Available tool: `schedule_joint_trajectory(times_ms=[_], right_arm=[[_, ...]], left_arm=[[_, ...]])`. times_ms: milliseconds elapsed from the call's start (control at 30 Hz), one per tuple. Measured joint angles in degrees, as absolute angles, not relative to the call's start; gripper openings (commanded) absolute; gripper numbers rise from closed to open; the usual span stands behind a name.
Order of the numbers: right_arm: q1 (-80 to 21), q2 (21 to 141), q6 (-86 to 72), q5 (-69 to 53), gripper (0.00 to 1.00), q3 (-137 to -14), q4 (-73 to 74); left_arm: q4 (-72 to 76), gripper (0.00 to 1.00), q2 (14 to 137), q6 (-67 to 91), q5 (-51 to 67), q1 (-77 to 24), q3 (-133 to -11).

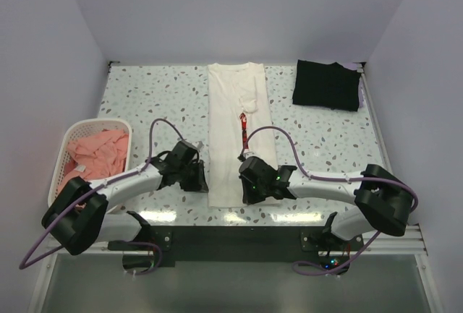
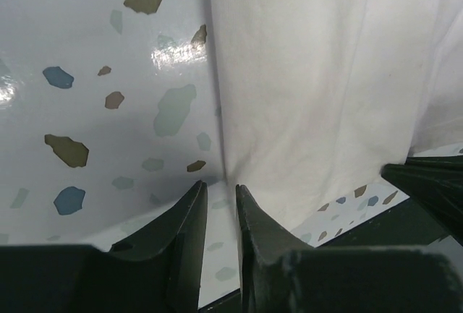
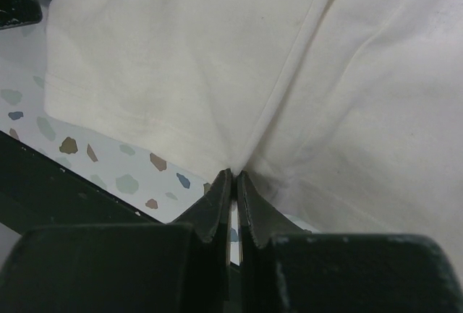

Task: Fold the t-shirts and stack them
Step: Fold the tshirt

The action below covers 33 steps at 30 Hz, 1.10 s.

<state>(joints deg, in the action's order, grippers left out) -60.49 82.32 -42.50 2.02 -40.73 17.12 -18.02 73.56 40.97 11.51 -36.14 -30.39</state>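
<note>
The white t-shirt lies as a long narrow strip down the middle of the table, with a thin sliver of its red print showing. My right gripper is shut on the cloth near its near hem, and the fabric puckers into the tips. In the top view that right gripper sits at the strip's near right side. My left gripper stands slightly open at the strip's left edge, table showing between its fingers; the top view shows the left gripper there. A folded black t-shirt rests at the back right.
A white lattice basket at the left holds salmon-pink t-shirts. The table's dark near edge runs close to both grippers. Grey walls close in the table on three sides.
</note>
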Motion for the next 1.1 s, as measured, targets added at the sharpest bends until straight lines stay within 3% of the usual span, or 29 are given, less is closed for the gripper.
schedule_joint_trajectory(times_ms=[267,500,700,1100], right_arm=[[-60.5,82.3,-42.5,2.0,0.02,-40.7,17.1],[-60.5,82.3,-42.4,2.0,0.02,-40.7,17.1],[-60.5,80.9,-42.4,2.2,0.02,-40.7,17.8],[-60.5,77.7,-42.4,3.5,0.03,-38.7,18.4]], left_arm=[[-18.8,0.30,74.1,41.4,8.4,-34.4,-41.8],[-11.9,0.27,87.9,42.5,5.1,-33.1,-54.7],[-10.8,0.24,99.6,43.7,5.0,-32.2,-54.9],[-11.6,0.22,100.3,45.4,5.1,-29.5,-55.0]])
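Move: The t-shirt's left side is the left hand's goal: the spot lies about 15 cm ahead and 3 cm to the right, level with the fingertips, which are now at the shirt's left edge. Its near-left corner is about 6 cm back from this hand, and the red print some 25 cm ahead and 14 cm right. The right hand already pinches the near fold; the corner is about 15 cm left and 2 cm back from it, and the print 29 cm ahead and 2 cm left. The t-shirt's left edge is released by the left fingers, which swing forward about 15 cm along the edge in an arc some 9 cm high, drift a little right and come down onto the cloth just inside it, the wrist turning roughly 15 degrees counter-clockwise and the fingers keeping a narrow gap. The right hand keeps its pinch on the near fold, stays put at first, then lifts slightly and eases right. ##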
